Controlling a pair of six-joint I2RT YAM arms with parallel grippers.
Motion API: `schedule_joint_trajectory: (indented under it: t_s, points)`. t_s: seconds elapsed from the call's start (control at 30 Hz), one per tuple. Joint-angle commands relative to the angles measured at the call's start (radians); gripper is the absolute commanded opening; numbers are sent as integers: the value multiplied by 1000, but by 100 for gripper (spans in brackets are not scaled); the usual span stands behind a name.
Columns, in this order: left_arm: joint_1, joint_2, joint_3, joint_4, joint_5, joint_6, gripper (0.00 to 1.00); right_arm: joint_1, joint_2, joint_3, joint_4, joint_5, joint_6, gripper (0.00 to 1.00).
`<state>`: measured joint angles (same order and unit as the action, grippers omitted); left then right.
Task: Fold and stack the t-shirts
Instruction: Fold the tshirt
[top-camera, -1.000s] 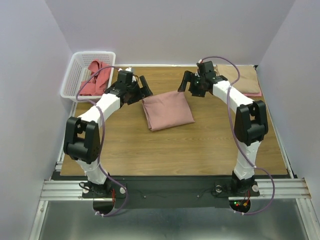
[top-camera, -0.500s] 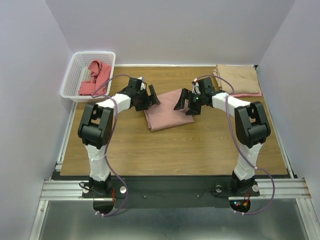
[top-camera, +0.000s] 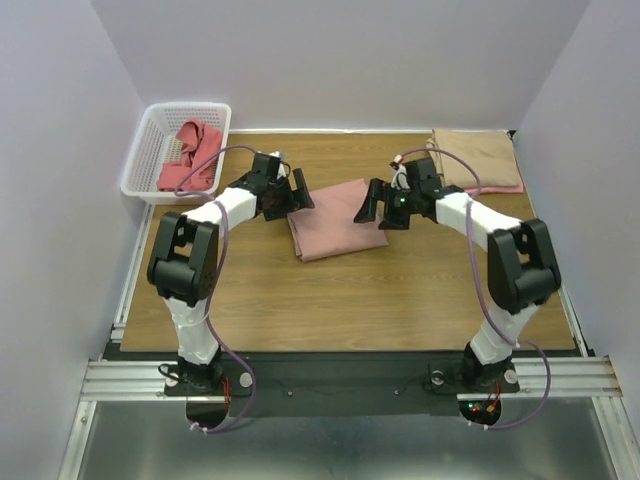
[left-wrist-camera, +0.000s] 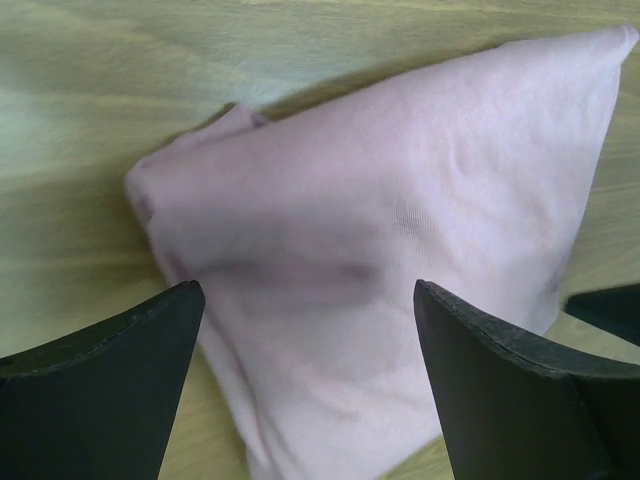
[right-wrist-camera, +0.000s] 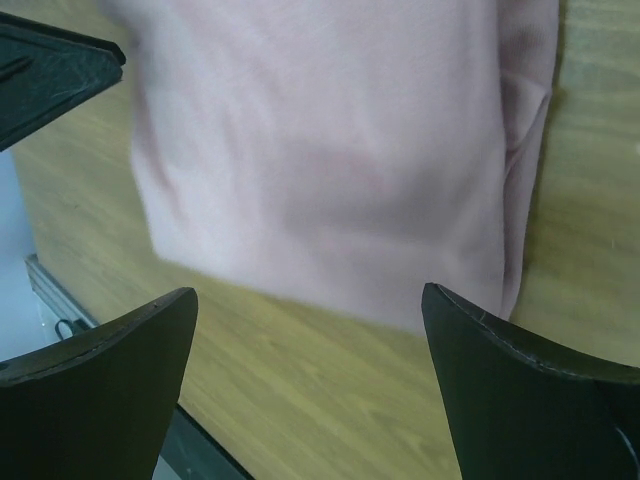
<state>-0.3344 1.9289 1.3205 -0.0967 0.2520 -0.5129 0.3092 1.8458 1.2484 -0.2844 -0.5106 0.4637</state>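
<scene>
A folded dusty pink t-shirt (top-camera: 335, 222) lies flat mid-table. My left gripper (top-camera: 297, 190) hovers open at its back left corner; in the left wrist view the shirt (left-wrist-camera: 380, 230) spreads between and beyond that gripper (left-wrist-camera: 305, 290). My right gripper (top-camera: 375, 205) stands open at the shirt's right edge, and in the right wrist view the shirt (right-wrist-camera: 320, 130) lies just ahead of that gripper (right-wrist-camera: 309, 292), with bare wood between the jaws. A folded tan t-shirt (top-camera: 480, 158) rests at the back right corner. A crumpled coral-red t-shirt (top-camera: 190, 155) sits in the basket.
The white lattice basket (top-camera: 190, 105) stands off the table's back left corner. A strip of pink cloth shows under the tan shirt. Grey walls close in on the left, back and right. The left gripper's finger (right-wrist-camera: 50, 75) shows at the top left of the right wrist view.
Both grippers have come from the back of the table toward the pink shirt and now flank it, still open. The shirts have not moved.
</scene>
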Motion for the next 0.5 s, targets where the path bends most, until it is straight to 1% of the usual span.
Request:
schedule_joint_trajectory:
  t_s: [0.0, 0.03, 0.07, 0.1, 0.13, 0.17, 0.23, 0.37, 0.47]
  points:
    - [-9, -255, -91, -35, -146, -16, 99, 7, -222, -85, -2, 64, -45, 100]
    - [-11, -313, -153, -29, -160, -39, 99, 7, -302, -113, -15, 75, -65, 100]
    - [-11, -333, -180, -23, -166, -47, 99, 7, -342, -139, -21, 89, -68, 100]
    - [-11, -349, -207, -17, -160, -52, 99, 7, -380, -203, -25, 136, -65, 100]
    - [-12, -366, -251, -9, -155, -68, 99, 7, -466, -231, -33, 159, -53, 100]
    - [-12, -370, -271, 0, -146, -79, 98, 7, -505, -260, -39, 181, -51, 100]
    - [-18, -370, -317, 41, -134, -98, 99, 7, -615, -329, -53, 224, -36, 100]
    - [-47, -325, -349, 113, -97, -140, 98, 7, -755, -406, -73, 235, -22, 100]
    - [-66, -257, -328, 126, -99, -150, 98, 7, -803, -440, -90, 239, -17, 100]
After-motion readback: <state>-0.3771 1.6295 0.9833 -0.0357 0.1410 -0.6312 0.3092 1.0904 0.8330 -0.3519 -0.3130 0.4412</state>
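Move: The t-shirt's near left corner lies about 10 cm back from the left hand, neither left nor right of it, some 4 cm lower; the white basket stands roughly 13 cm ahead and 31 cm left. From the right hand, the t-shirt's near right corner is about 2 cm back, 4 cm right and 4 cm lower. The folded stack lies about 19 cm ahead of the right hand and 28 cm to its right. The left hand hops back about 7 cm along the t-shirt's left side towards its near left corner, rising some 7 cm and drifting slightly left before sinking almost to its old height, fingers staying wide open and wrist turning slightly counter-clockwise. Meanwhile the right hand, also open throughout, draws back about 10 cm while rising steadily at first and swinging to the right, clear of the t-shirt's near right corner, its fingers tilting up by nearly 20 degrees. ##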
